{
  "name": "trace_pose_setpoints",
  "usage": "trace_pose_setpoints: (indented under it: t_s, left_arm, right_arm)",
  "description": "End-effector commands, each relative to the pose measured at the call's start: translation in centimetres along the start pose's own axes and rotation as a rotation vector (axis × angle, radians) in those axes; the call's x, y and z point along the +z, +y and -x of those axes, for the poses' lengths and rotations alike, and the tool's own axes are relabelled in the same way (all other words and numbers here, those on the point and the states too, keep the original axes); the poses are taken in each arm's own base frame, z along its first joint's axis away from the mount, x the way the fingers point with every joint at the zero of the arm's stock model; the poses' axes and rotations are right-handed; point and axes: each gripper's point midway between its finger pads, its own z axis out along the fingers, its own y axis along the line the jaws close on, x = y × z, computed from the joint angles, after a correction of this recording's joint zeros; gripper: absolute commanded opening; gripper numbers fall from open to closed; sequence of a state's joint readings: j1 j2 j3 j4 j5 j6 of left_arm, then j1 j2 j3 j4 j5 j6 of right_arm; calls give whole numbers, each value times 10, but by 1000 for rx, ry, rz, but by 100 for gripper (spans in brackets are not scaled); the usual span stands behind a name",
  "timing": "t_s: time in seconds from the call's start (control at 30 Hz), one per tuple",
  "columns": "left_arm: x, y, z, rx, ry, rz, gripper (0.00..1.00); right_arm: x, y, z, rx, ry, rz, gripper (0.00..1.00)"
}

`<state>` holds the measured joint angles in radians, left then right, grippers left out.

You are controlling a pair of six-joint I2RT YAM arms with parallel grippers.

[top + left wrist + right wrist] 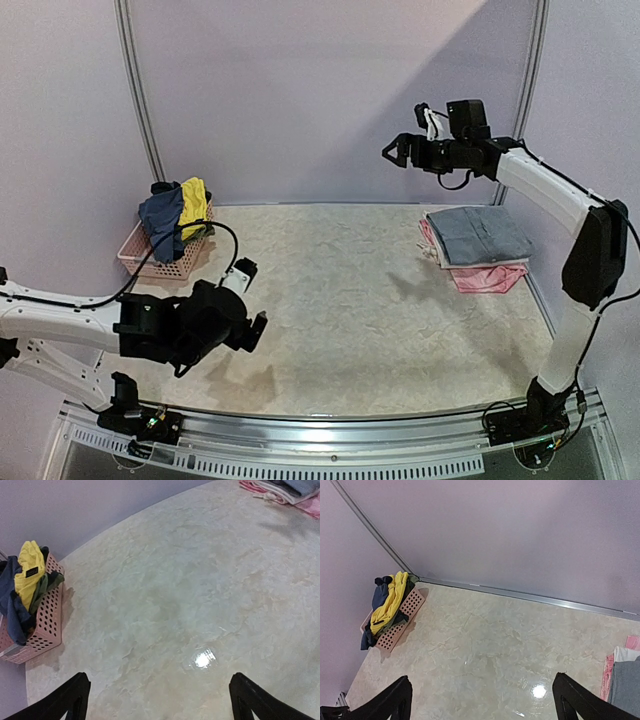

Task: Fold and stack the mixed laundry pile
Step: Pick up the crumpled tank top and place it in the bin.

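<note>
Part of the laundry pile hangs over a pink lattice basket (165,262) at the back left: a navy top (160,215) and a yellow garment (193,203). At the right, a folded stack lies on the table with grey trousers (478,233) on top of white and pink pieces (488,279). My left gripper (250,335) hovers low over the near left of the table, open and empty. High over the table, left of the stack, my right gripper (393,152) is open and holds nothing. The right wrist view shows the yellow garment (390,602) and the grey trousers (626,682).
The marbled tabletop (340,300) has lavender-grey walls behind it and on both sides, with a metal rail along its near edge. In the left wrist view the basket (47,630) sits at the far left and the folded stack (285,490) at the top right.
</note>
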<state>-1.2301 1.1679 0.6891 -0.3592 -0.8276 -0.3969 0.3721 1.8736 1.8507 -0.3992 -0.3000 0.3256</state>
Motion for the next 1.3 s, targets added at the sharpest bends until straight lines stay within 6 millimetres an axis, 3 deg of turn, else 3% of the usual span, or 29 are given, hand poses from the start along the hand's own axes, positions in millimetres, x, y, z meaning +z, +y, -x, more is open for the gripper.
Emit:
trace_pose_setpoints:
  t_s: [0.0,0.27,0.33,0.57,0.83,1.07,1.27]
  left_arm:
    - [-12,43,8,-31,-3,108,100]
    - [-25,113,30,-173,7,241,99]
    - [-29,130,30,-202,21,288,98]
    - [-33,180,16,-329,59,384,93]
    - [-15,220,4,-496,103,431,88]
    - [9,259,-11,-667,106,444,76]
    - [40,299,-24,-845,78,438,67]
  right_arm:
    - [-18,20,-22,-43,-2,-16,99]
    - [-46,50,-83,-14,5,52,99]
    - [-48,50,-107,-2,45,53,99]
    - [-57,54,-154,16,130,61,99]
    - [-63,85,-204,-32,213,155,99]
    - [-69,81,-243,14,256,164,99]
    - [-75,79,-256,37,256,164,99]
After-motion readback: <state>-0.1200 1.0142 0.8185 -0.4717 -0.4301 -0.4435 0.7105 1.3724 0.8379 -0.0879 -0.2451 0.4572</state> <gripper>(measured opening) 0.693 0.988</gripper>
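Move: The navy garment heaped on the bin lies roughly 32 cm ahead of the left hand, 26 cm to its left and a few centimetres lower. The yellow garment hangs beside it, about 35 cm ahead and 20 cm left. The bin beneath them is centred some 33 cm ahead, 26 cm left and 10 cm below the hand. From the right hand the navy garment is around 49 cm left, 4 cm ahead and 20 cm down. Bound for the clothes in the bin, the empty left hand sweeps about 26 cm left and some 10 cm forward, rising before it dips slightly, and swings roughly 50 degrees counter-clockwise to face them; its wide-open fingers draw partly together. The right hand, open and empty, pulls back about 23 cm and sinks over bare table. ##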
